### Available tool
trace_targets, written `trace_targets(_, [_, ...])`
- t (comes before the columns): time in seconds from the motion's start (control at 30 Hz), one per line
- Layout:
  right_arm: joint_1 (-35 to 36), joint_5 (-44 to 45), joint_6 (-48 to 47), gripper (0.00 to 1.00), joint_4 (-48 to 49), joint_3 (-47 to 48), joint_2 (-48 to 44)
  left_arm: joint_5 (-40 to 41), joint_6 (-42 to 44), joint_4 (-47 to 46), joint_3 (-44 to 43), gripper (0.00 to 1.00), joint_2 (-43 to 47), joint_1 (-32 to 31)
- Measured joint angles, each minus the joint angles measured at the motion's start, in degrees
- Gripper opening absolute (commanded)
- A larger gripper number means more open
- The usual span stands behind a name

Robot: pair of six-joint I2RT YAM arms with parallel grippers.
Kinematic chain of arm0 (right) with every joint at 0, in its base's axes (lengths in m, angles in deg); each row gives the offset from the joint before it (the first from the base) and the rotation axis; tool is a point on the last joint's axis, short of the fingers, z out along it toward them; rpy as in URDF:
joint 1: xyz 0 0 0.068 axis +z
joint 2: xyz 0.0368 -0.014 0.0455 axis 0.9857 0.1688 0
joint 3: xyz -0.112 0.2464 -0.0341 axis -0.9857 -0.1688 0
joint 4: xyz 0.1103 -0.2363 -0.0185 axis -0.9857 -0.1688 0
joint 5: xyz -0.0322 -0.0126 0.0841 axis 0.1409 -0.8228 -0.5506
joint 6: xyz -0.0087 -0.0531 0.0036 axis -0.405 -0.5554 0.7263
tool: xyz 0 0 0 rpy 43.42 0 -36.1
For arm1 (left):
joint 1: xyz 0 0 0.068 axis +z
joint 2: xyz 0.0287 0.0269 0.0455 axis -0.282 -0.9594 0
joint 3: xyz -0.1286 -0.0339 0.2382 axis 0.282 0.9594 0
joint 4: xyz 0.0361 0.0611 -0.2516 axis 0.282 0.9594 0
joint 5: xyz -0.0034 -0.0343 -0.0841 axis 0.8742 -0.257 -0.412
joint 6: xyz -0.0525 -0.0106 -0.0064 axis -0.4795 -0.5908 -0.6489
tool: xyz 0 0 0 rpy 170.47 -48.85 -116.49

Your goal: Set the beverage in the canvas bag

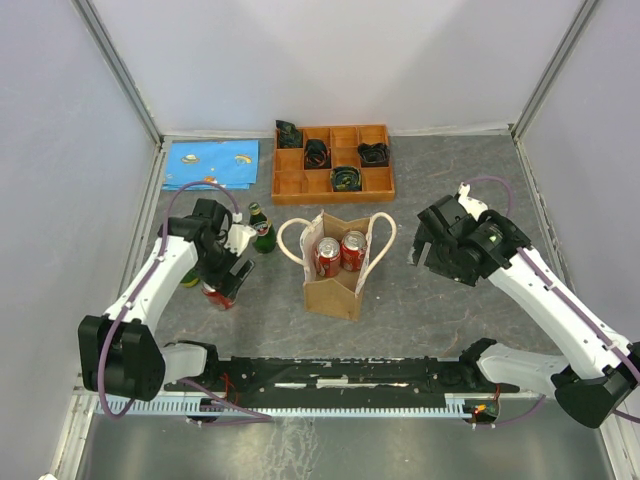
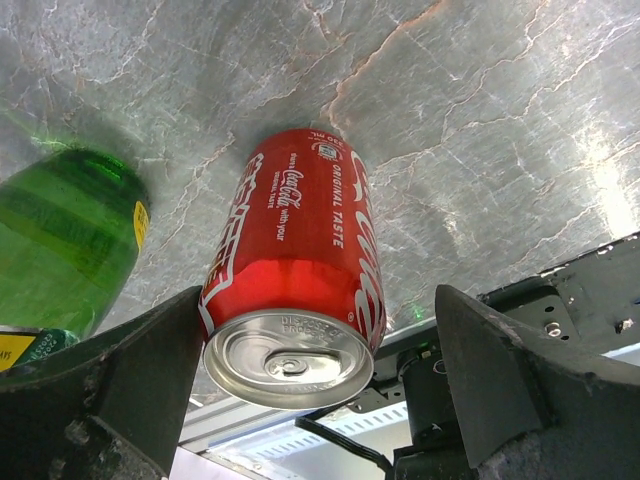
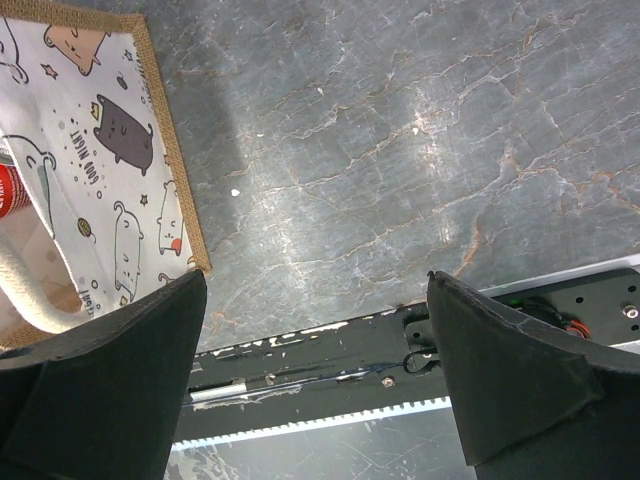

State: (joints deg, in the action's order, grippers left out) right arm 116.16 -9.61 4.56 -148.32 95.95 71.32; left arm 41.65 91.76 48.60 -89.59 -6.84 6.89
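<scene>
The canvas bag (image 1: 332, 284) stands upright at the table's middle with two red cans (image 1: 339, 253) inside and its cream rope handles looped outward. A third red cola can (image 1: 217, 296) stands on the table to the left. My left gripper (image 1: 233, 276) is open and straddles it. In the left wrist view the can (image 2: 296, 258) sits between the fingers (image 2: 140, 385), close to the left one, with a gap on the right. My right gripper (image 1: 424, 249) is open and empty to the right of the bag. The right wrist view shows the bag's printed side (image 3: 95, 165).
A green bottle (image 1: 262, 228) stands upright behind the left gripper; another green bottle (image 2: 62, 240) stands beside the can. An orange compartment tray (image 1: 384, 160) with black items and a blue sheet (image 1: 211, 163) lie at the back. A black rail (image 1: 340, 374) runs along the near edge.
</scene>
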Motion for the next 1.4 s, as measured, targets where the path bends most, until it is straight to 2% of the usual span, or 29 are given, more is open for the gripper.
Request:
trace_targets(0.1, [0.0,0.0,0.0,0.99,0.0,0.0,0.0,0.1,0.0,-0.8,0.6,0.84,0.0,0.0])
trace_targets(0.27, [0.0,0.0,-0.1,0.99,0.0,0.0,0.0,0.5,0.1,-1.7,1.7,0.50,0.1,0.0])
trace_targets(0.33, [0.0,0.0,-0.1,0.99,0.0,0.0,0.0,0.4,0.2,-1.7,1.9,0.34,0.5,0.0])
trace_targets(0.4, [0.0,0.0,-0.1,0.99,0.0,0.0,0.0,0.3,0.3,-1.7,2.2,0.10,0.9,0.0])
trace_targets(0.43, [0.0,0.0,-0.1,0.99,0.0,0.0,0.0,0.3,0.3,-1.8,2.4,0.04,1.2,0.0])
trace_targets(0.57, [0.0,0.0,-0.1,0.99,0.0,0.0,0.0,0.3,0.3,-0.6,2.1,0.03,1.4,0.0])
trace_targets(0.67, [0.0,0.0,-0.1,0.99,0.0,0.0,0.2,0.1,0.3,4.8,-2.9,0.03,0.5,0.0])
trace_targets(0.93, [0.0,0.0,-0.1,0.99,0.1,0.0,0.6,1.0,0.3,14.3,-39.1,0.03,-5.3,0.9])
trace_targets(1.1, [0.0,-0.6,-0.3,0.99,0.9,0.0,1.4,-0.9,-1.4,18.8,-64.4,0.03,-15.4,0.8])
trace_targets(1.27, [0.0,-0.7,-0.8,0.99,1.1,0.0,1.8,-3.8,-4.1,20.5,-75.5,0.03,-23.0,-3.2])
trace_targets(1.4, [0.0,-0.7,-0.9,0.99,1.1,0.0,1.5,-5.6,-7.6,20.8,-79.7,0.03,-27.9,-12.1])
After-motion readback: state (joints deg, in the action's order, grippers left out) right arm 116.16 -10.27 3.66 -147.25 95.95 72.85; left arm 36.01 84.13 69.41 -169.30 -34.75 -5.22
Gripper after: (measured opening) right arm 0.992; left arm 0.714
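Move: Between the left hand's wide-open fingers stands the last red beverage can on the table, its middle about 4 cm below the hand point. From the left hand, one green bottle is about 9 cm left and 5 cm ahead, another some 10 cm right and 14 cm ahead, and the canvas bag roughly 28 cm right and 5 cm ahead. From the right hand, the can lies about 47 cm left, level fore and aft, some 14 cm lower. Settling barely a centimetre, the left hand closes its fingers on the sides of the can near its lid, then after a short pause lifts it fast, up about 25 cm and forward some 14 cm, tilting the fingertips forward roughly 30 degrees. Up high it turns into a sweep to the right of about 12 cm, still gripping, ending over the farther green bottle. ##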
